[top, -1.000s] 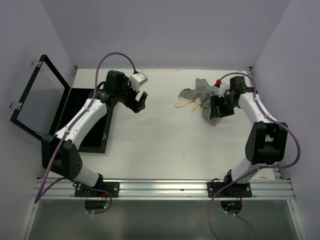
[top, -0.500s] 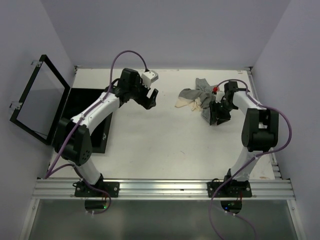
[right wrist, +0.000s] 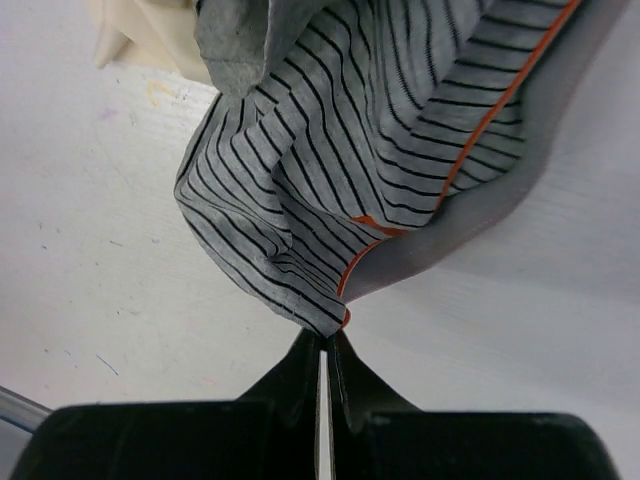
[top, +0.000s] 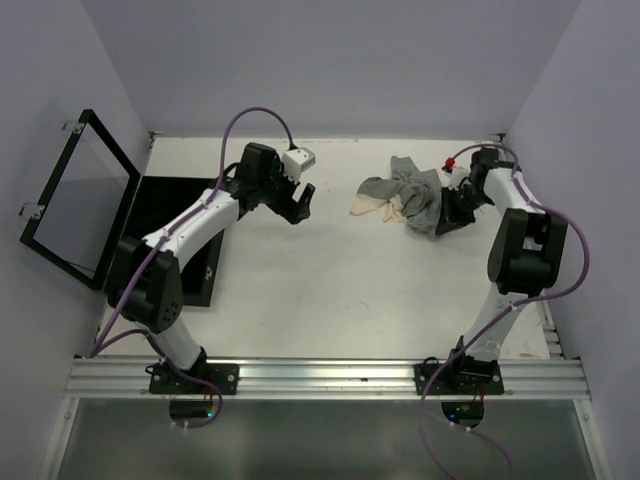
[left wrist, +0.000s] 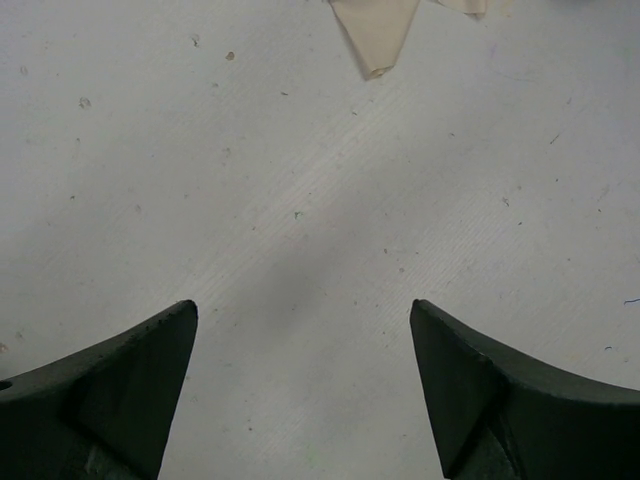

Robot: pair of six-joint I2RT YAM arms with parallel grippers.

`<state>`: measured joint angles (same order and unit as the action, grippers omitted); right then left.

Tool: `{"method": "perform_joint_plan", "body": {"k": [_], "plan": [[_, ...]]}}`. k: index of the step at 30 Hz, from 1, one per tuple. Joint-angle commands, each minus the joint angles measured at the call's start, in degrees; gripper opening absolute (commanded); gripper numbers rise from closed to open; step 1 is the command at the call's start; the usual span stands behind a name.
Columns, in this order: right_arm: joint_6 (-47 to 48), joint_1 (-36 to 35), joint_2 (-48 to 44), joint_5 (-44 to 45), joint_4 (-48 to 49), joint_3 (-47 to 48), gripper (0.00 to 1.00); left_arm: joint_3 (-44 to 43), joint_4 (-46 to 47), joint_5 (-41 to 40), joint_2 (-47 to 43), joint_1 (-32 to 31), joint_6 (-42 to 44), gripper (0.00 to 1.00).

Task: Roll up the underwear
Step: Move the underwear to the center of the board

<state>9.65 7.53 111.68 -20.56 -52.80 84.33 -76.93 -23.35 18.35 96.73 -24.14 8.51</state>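
Note:
The underwear (top: 402, 194) lies in a heap at the back right of the table: grey pieces with a cream one (top: 375, 206) at its left. In the right wrist view the nearest piece is grey with black stripes and an orange trim (right wrist: 340, 150). My right gripper (right wrist: 325, 335) is shut on the lower corner of that striped piece, at the heap's right side (top: 452, 212). My left gripper (top: 297, 205) hangs open over bare table left of the heap, nothing between its fingers (left wrist: 303, 308). A cream tip (left wrist: 378, 30) shows at the top of the left wrist view.
A flat black box (top: 170, 235) lies at the table's left edge, its hinged lid (top: 78, 200) standing open against the left wall. Walls close in the back and both sides. White tabletop (top: 330, 290) spreads between the arms.
My right gripper has gone from open to shut on the striped piece's corner and come down a little. The left arm swung right toward the middle, then held.

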Motion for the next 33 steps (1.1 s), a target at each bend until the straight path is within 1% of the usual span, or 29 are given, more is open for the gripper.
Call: {"method": "perform_joint_plan", "body": {"k": [1,3,6,9,13,17,19,21,24,26,27,29,32,33], "plan": [[3.97,1.61,-7.96,-0.02,-4.06,5.92,0.0,1.25,3.75,-0.33,-2.68,0.15,-0.25,0.91],[5.29,2.57,-10.76,2.18,-4.68,9.43,0.0,1.43,3.93,-0.24,-2.68,0.15,-0.25,0.91],[4.77,4.42,-14.02,4.64,-3.37,13.74,0.0,1.52,4.37,-0.86,-2.34,0.15,-0.52,0.91],[3.27,5.48,-15.61,6.22,-0.39,17.87,0.0,1.34,4.9,-1.73,-2.07,0.15,-0.78,0.91],[0.73,5.57,-17.64,7.28,7.16,21.56,0.0,1.08,5.16,-3.93,-1.89,0.23,-1.13,0.92],[-1.38,5.48,-16.23,4.66,9.72,30.95,0.0,0.46,4.63,-5.51,-1.81,0.32,-1.57,0.93],[-2.52,5.22,-15.44,2.29,10.6,34.13,0.0,-0.24,4.37,-6.04,-1.72,0.58,-1.83,0.93],[-2.97,5.04,-13.86,-0.96,10.26,39.4,0.0,-0.94,4.11,-6.31,-1.72,1.2,-2.62,0.93],[-3.67,2.85,-12.71,-5.98,8.33,45.29,0.0,-1.65,4.02,-5.0,-2.07,2.69,-3.68,0.93],[-3.06,-1.19,-13.24,-6.94,7.89,46.44,0.0,-1.74,4.02,-3.94,-2.59,3.57,-4.03,0.93],[-2.45,-2.77,-14.2,-7.21,7.45,46.27,0.0,-1.56,4.11,-3.5,-2.95,4.44,-4.12,0.93],[-1.57,-8.65,-15.43,-7.56,7.53,44.44,0.0,-0.95,4.63,-3.23,-4.26,5.24,-4.47,0.93],[-2.09,-14.63,-17.19,-8.62,7.88,42.67,0.0,0.02,5.51,-1.22,-6.37,7.7,-5.17,0.93],[-2.79,-17.09,-17.54,-11.15,7.54,42.49,0.0,0.11,5.43,0.18,-6.9,9.18,-5.35,0.93]]}}
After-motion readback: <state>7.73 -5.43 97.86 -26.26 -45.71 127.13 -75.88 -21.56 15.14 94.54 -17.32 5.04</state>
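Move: My right hand already pinches the near corner of the striped underwear; the board's center, where it is to go, lies roughly 27 cm to the left, about 2 cm back and 4 cm below. The underwear's middle is some 8 cm ahead and 7 cm left, with the grey-and-beige cloth about 9 cm ahead and 14 cm left. For my left hand, the board's center is about 8 cm right, 5 cm back and 14 cm below. Keeping the striped underwear pinched, I whip my right hand up nearly 40 cm, reaching forward and drifting right away from the grey-and-beige cloth, then sweep it left at the top. On the way the wrist tips up some 60 degrees, until the fingers point about forward. My left hand, fingers still wide open, swings left and a little forward, away from the board's center. ##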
